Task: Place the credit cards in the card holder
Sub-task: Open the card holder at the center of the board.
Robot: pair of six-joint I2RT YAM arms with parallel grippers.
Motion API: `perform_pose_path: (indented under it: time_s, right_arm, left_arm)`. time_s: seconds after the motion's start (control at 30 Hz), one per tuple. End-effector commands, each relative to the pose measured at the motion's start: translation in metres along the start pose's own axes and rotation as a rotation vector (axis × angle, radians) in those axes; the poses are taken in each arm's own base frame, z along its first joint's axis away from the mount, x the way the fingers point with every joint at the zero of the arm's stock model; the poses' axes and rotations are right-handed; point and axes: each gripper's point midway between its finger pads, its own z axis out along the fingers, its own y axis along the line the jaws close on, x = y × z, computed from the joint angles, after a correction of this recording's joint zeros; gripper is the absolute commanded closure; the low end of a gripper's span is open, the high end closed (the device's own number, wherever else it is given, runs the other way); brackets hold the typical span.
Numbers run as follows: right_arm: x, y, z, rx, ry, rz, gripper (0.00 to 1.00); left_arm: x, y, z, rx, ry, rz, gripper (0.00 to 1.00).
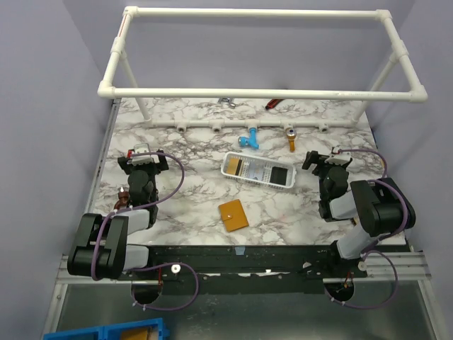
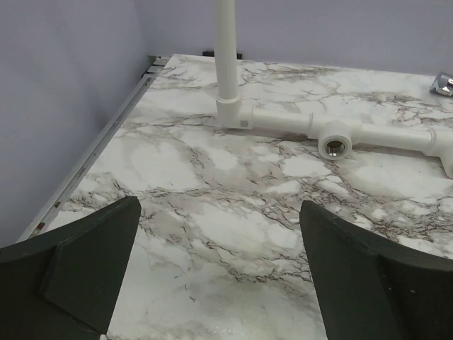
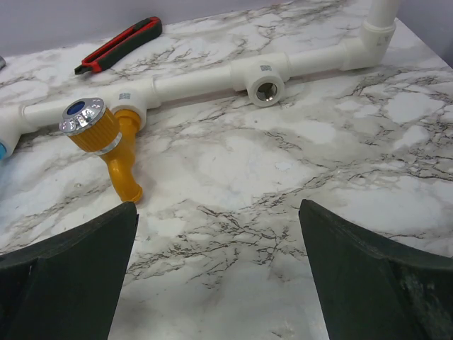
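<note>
The orange card holder [image 1: 233,214] lies flat on the marble table, near the front middle. The credit cards lie in a white mesh basket [image 1: 257,171] behind it: a black card [image 1: 279,175] at the right end and a dark and gold one [image 1: 238,166] at the left end. My left gripper [image 1: 145,157] is open and empty at the left side of the table, well left of the basket. My right gripper [image 1: 327,159] is open and empty just right of the basket. Neither wrist view shows the cards or the holder.
A white pipe frame [image 1: 258,92] stands over the back of the table, with its bottom pipe [image 2: 340,131] along the back. A blue fitting [image 1: 248,140], an orange fitting [image 3: 113,145], a red-and-black utility knife [image 3: 119,44] and a metal part [image 1: 226,101] lie near it.
</note>
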Motion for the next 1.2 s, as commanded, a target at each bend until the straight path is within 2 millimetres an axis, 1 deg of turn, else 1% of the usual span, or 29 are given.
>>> perform_pose_path:
  time_s: [0.0, 0.1, 0.17, 0.2, 0.3, 0.33, 0.37, 0.4, 0.43, 0.5, 0.53, 0.57, 0.6, 0.63, 0.67, 0.7, 0.73, 0.77, 0.83, 0.9, 0.93, 0.97, 1.0, 1.03, 1.1, 1.17]
  right_arm:
    - [0.005, 0.001, 0.0, -0.008, 0.019, 0.001, 0.0]
    - [0.004, 0.0, -0.001, -0.005, 0.012, -0.001, 0.0]
    - [-0.002, -0.008, -0.001, 0.048, -0.005, 0.013, 0.0]
    - [-0.002, -0.009, -0.001, 0.057, 0.012, 0.021, 0.0]
    - [-0.016, -0.009, -0.001, 0.071, 0.018, 0.014, 0.0]
    - [-0.022, -0.013, -0.002, 0.1, 0.019, 0.033, 0.0]
    - [-0.023, -0.017, -0.002, 0.139, 0.05, 0.064, 0.0]
    - [-0.027, -0.019, -0.004, 0.172, 0.067, 0.113, 0.0]
    - [-0.028, -0.017, -0.004, 0.185, 0.098, 0.156, 0.0]
    - [-0.037, -0.005, -0.002, 0.138, 0.131, 0.193, 0.0]
    - [-0.042, 0.002, 0.0, 0.13, 0.143, 0.254, 0.0]
    - [-0.04, 0.005, 0.0, 0.16, 0.184, 0.345, 0.0]
    - [-0.032, 0.008, -0.002, 0.199, 0.253, 0.442, 0.0]
    - [-0.03, 0.025, -0.002, 0.121, 0.324, 0.477, 0.0]
    - [-0.032, 0.048, -0.003, -0.001, 0.388, 0.459, 0.0]
    - [-0.032, 0.069, -0.01, -0.111, 0.448, 0.484, 0.0]
    - [-0.034, 0.083, -0.017, -0.19, 0.467, 0.517, 0.0]
    - [-0.041, 0.098, -0.028, -0.292, 0.461, 0.55, 0.0]
    - [-0.046, 0.108, -0.045, -0.356, 0.469, 0.6, 0.0]
    - [-0.041, 0.116, -0.059, -0.38, 0.549, 0.559, 0.0]
    - [-0.039, 0.123, -0.066, -0.395, 0.579, 0.504, 0.0]
    - [-0.036, 0.127, -0.075, -0.373, 0.609, 0.451, 0.0]
    - [-0.039, 0.133, -0.081, -0.379, 0.598, 0.404, 0.0]
    - [-0.035, 0.136, -0.091, -0.367, 0.623, 0.359, 0.0]
    - [-0.044, 0.145, -0.102, -0.373, 0.602, 0.321, 0.0]
    - [-0.058, 0.159, -0.112, -0.45, 0.583, 0.353, 0.0]
  left_arm:
    - [-0.005, -0.004, 0.0, 0.027, -0.02, -0.002, 0.02]
    - [-0.005, -0.011, 0.001, 0.07, -0.019, 0.012, 0.02]
    - [-0.003, -0.02, 0.001, 0.154, -0.002, 0.022, 0.02]
    - [-0.002, -0.021, 0.002, 0.167, 0.007, 0.02, 0.02]
    - [-0.008, -0.031, 0.0, 0.234, -0.004, 0.032, 0.02]
    - [-0.009, -0.032, 0.0, 0.249, 0.013, 0.058, 0.02]
    - [-0.012, -0.037, 0.001, 0.275, 0.037, 0.07, 0.02]
    - [-0.015, -0.039, 0.001, 0.292, 0.062, 0.077, 0.02]
    - [-0.021, -0.041, 0.003, 0.303, 0.08, 0.082, 0.02]
    - [-0.032, -0.045, 0.002, 0.328, 0.11, 0.101, 0.02]
    - [-0.036, -0.047, 0.001, 0.349, 0.12, 0.108, 0.02]
    - [-0.039, -0.051, -0.001, 0.372, 0.145, 0.112, 0.02]
    - [-0.04, -0.053, -0.001, 0.384, 0.178, 0.112, 0.02]
    - [-0.039, -0.056, -0.003, 0.401, 0.234, 0.104, 0.02]
    - [-0.034, -0.058, -0.006, 0.417, 0.296, 0.095, 0.02]
    - [-0.037, -0.064, -0.008, 0.452, 0.327, 0.093, 0.02]
    - [-0.038, -0.067, -0.011, 0.474, 0.36, 0.087, 0.02]
    - [-0.042, -0.072, -0.016, 0.497, 0.395, 0.076, 0.02]
    - [-0.043, -0.083, -0.032, 0.562, 0.451, 0.074, 0.02]
    - [-0.042, -0.095, -0.049, 0.632, 0.473, 0.106, 0.02]
    - [-0.038, -0.102, -0.059, 0.683, 0.497, 0.146, 0.02]
    - [-0.032, -0.107, -0.067, 0.718, 0.523, 0.174, 0.02]
    - [-0.026, -0.114, -0.076, 0.754, 0.552, 0.195, 0.02]
    - [-0.02, -0.119, -0.084, 0.786, 0.579, 0.209, 0.02]
    - [-0.012, -0.13, -0.098, 0.844, 0.61, 0.223, 0.02]
    - [-0.01, -0.142, -0.111, 0.913, 0.632, 0.215, 0.02]
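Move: The card holder lies flat about 27 cm to the left gripper's right, 15 cm back and 14 cm below; from the right gripper it is roughly 28 cm left, 15 cm back and 9 cm below. The white basket's middle is some 20 cm to the right gripper's left and 1 cm ahead, 8 cm lower. The orange faucet stands about 12 cm ahead of that gripper and 9 cm left. Bring both open grippers in from the sides towards the card holder, lifting each about 8 cm first. Swing the left one right and somewhat back, sinking again late, while turning it clockwise and tipping it down; carry the right one about 16 cm left and back over the basket's right end, staying high, tipping down, turning counter-clockwise and rolling its left side up. Keep the fingers wide open, touching nothing. ##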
